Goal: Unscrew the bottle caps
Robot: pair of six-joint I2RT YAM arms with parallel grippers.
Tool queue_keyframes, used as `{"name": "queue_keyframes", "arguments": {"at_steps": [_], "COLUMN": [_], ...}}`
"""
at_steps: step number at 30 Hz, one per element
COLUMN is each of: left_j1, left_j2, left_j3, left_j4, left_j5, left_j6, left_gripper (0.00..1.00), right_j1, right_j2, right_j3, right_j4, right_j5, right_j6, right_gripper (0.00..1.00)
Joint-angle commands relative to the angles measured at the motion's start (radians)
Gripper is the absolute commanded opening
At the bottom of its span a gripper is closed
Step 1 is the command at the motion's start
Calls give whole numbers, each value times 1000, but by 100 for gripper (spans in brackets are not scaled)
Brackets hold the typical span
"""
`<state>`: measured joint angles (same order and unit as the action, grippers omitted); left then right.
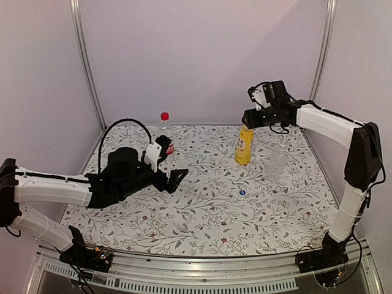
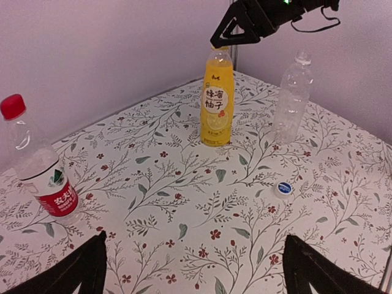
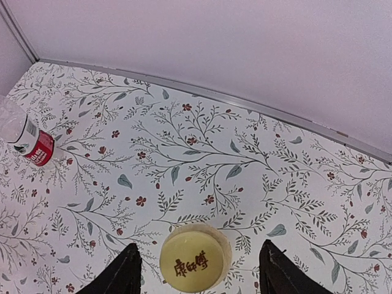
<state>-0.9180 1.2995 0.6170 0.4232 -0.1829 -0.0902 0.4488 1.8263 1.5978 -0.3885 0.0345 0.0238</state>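
The yellow-orange bottle [image 1: 244,146] stands upright at the back right. Its yellow cap [image 3: 195,262] sits between the fingers [image 3: 125,272] of my right gripper [image 3: 196,277], with a gap showing on each side; the gripper is open and hangs right above the bottle. The red-and-white labelled bottle [image 2: 46,177] stands at the back left with its red cap [image 2: 12,106] on. The clear unlabelled bottle [image 2: 293,98] stands capless to the right of the yellow one. A blue cap [image 2: 284,188] lies loose on the table. My left gripper [image 1: 174,180] is open and empty, high over the table's middle.
The flower-patterned table [image 1: 202,220] is walled by white panels at the back and both sides. The labelled bottle [image 3: 30,141] also shows at the left edge of the right wrist view.
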Motion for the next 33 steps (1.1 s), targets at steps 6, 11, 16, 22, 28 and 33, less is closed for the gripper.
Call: {"name": "queue_keyframes", "arguments": {"at_steps": [6, 11, 16, 22, 28, 33], "left_j1": [11, 12, 12, 12, 11, 11], "left_j2": [-29, -24, -12, 3, 48, 94], "left_j3": [-1, -10, -2, 41, 136, 210], "left_j4": [-9, 0, -3, -10, -54, -68], "left_j5": [1, -2, 0, 54, 148, 248], "left_j6": [-8, -6, 6, 40, 62, 69], "left_gripper": [100, 100, 100, 100, 100, 100], "right_j1": [14, 18, 24, 75, 134, 198], "right_j2": [61, 53, 8, -97, -232, -283], "right_j3": [25, 33, 50, 25, -54, -80], "right_j4": [2, 7, -12, -35, 25, 76], "right_j5": [-75, -75, -67, -134, -470, -611], "right_j6": [-9, -13, -43, -59, -36, -29], "right_gripper": [47, 32, 16, 0, 0, 0]}}
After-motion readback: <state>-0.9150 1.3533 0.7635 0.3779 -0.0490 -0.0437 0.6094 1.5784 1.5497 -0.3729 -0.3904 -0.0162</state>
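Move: From the right gripper, the yellow bottle's cap is only about 1 cm to the left, level ahead and some 3 cm below. The empty clear bottle stands about 10 cm back and 9 cm to the right, and the loose blue cap lies around 21 cm back and 1 cm to the left, far below on the table. From the left gripper, the yellow cap is roughly 21 cm ahead, 18 cm to the right and about level. Sink the right gripper nearly 3 cm over the yellow bottle, easing left, and close the fingers on its cap end. Then carry the bottle back, up and left, some 13 cm up from the grip, turning the wrist about 30 degrees counter-clockwise. Near the end, raise the open left gripper and shift it right, about 3.5 cm each, towards the bottle. ##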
